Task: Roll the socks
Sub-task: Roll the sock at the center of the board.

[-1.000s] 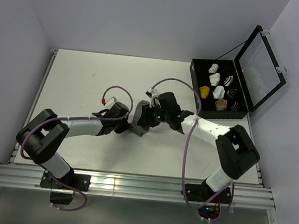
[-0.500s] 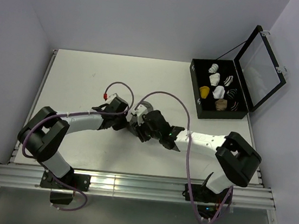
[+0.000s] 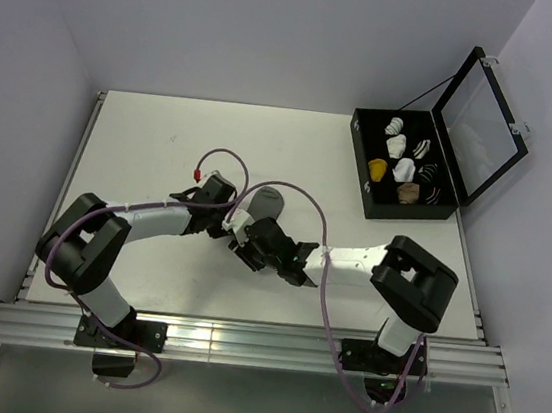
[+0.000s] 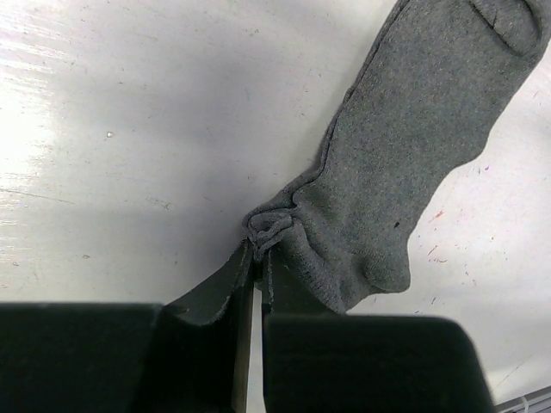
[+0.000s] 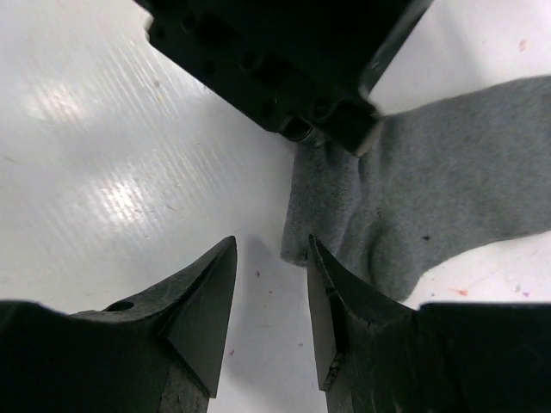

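Observation:
The grey sock lies flat on the white table, stretching away from both grippers. My left gripper is shut on a bunched bit of the sock's near edge. My right gripper stands open just beside it, low over the table. Its right finger is at the sock's corner, and only bare table shows between the jaws. The left gripper's black body fills the top of the right wrist view. A mustard-yellow sock bundle sits in the black box.
The open black box stands at the table's back right with its lid raised. It holds white, striped and tan sock bundles. The two arms' cables arch over the middle of the table.
My right gripper has swung left and toward the near edge, coming down beside the left gripper. The grey sock, partly covered a second ago, now shows stretched out behind both grippers.

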`<state>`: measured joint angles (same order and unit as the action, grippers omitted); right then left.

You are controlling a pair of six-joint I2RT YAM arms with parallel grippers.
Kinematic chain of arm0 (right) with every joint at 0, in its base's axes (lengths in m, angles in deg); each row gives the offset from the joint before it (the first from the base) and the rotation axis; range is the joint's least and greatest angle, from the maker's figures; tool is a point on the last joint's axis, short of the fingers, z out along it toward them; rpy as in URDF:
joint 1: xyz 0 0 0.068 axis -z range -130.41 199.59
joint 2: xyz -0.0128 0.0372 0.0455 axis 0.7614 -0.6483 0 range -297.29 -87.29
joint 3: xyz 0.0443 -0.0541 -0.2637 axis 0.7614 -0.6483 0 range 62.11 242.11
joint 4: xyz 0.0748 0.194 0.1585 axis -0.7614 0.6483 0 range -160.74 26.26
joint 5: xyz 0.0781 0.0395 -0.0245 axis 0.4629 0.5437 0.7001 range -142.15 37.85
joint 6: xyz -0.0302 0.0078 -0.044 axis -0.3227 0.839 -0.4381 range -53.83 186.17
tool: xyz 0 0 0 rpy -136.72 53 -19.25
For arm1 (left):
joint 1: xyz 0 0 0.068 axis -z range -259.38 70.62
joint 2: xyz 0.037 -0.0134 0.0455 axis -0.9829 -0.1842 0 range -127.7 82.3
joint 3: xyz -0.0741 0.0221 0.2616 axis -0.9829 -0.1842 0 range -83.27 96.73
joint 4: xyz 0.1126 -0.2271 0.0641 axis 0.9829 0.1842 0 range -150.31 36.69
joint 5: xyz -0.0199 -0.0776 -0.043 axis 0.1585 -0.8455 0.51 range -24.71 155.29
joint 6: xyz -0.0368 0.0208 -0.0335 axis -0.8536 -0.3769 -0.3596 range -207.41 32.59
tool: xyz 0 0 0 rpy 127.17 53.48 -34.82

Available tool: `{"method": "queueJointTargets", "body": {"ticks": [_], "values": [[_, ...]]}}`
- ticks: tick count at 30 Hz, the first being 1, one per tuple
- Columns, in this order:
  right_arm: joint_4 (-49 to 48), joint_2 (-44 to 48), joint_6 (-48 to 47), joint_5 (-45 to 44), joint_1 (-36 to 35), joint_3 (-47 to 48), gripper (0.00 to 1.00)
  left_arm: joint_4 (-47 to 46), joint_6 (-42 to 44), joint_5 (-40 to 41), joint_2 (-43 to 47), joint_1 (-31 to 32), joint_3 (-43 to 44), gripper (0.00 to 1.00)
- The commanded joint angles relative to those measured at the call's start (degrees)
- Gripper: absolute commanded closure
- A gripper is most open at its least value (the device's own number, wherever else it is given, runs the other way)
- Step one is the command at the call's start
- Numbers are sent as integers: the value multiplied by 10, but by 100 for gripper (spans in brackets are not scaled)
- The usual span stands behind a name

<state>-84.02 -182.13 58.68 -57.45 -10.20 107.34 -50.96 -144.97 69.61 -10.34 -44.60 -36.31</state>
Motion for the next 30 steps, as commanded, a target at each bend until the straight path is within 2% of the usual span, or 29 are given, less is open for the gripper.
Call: {"method": "queueJointTargets", "body": {"ticks": [1, 12, 15, 16, 19, 23, 25, 26, 27, 30], "values": [[-21, -27, -17, -30, -5, 28, 54, 14, 20, -9, -7, -3, 16, 90], [-1, -89, 5, -80, 0, 46, 53, 15, 34, -18, -2, -7, 16, 91], [9, -90, 17, -59, 12, 48, 68, 15, 40, -21, -1, -8, 16, 91], [11, -88, 21, -49, 16, 47, 81, 15, 41, -20, -1, -9, 17, 90], [30, -74, 36, -2, 32, 50, 100, 16, 39, -13, 8, -10, 16, 86], [59, -59, 74, 95, 56, 64, 100, 9, 18, 5, 42, -16, 1, 66], [65, -56, 108, 178, 82, 70, 100, 8, 8, 20, 57, -16, -6, 57], [69, -58, 136, 205, 93, 73, 100, 7, -4, 26, 75, -17, -13, 45], [72, -59, 149, 236, 104, 80, 100, 5, -11, 38, 83, -17, -19, 40], [77, -69, 198, 332, 143, 96, 100, -9, -33, 54, 123, -19, -45, 29]]}}
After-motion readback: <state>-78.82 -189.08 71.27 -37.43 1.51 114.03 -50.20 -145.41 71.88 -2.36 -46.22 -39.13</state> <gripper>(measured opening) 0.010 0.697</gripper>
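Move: A couple of centimetres ahead of the right hand and about 3 cm lower, between its open fingers' reach, lies the right end of the gray sock's rolled edge. The roll's left end, still pinched by the left hand, is some 6 cm ahead and 4 cm left of the right hand, 2 cm down; the flat sock's far end is roughly 15 cm ahead and 4 cm to its right. From the left hand, the roll's right end lies about 4 cm back and 4 cm right, at much the same height. Sinking about 2.5 cm and then sliding as far forward low over the board, the right hand shuts its half-open fingers on the right end of the roll, then steepens some 20 degrees with a slight lift, still pinching. The left hand holds the left end until that grip is made, then opens wide and lifts off about 3 cm, drifting left. ##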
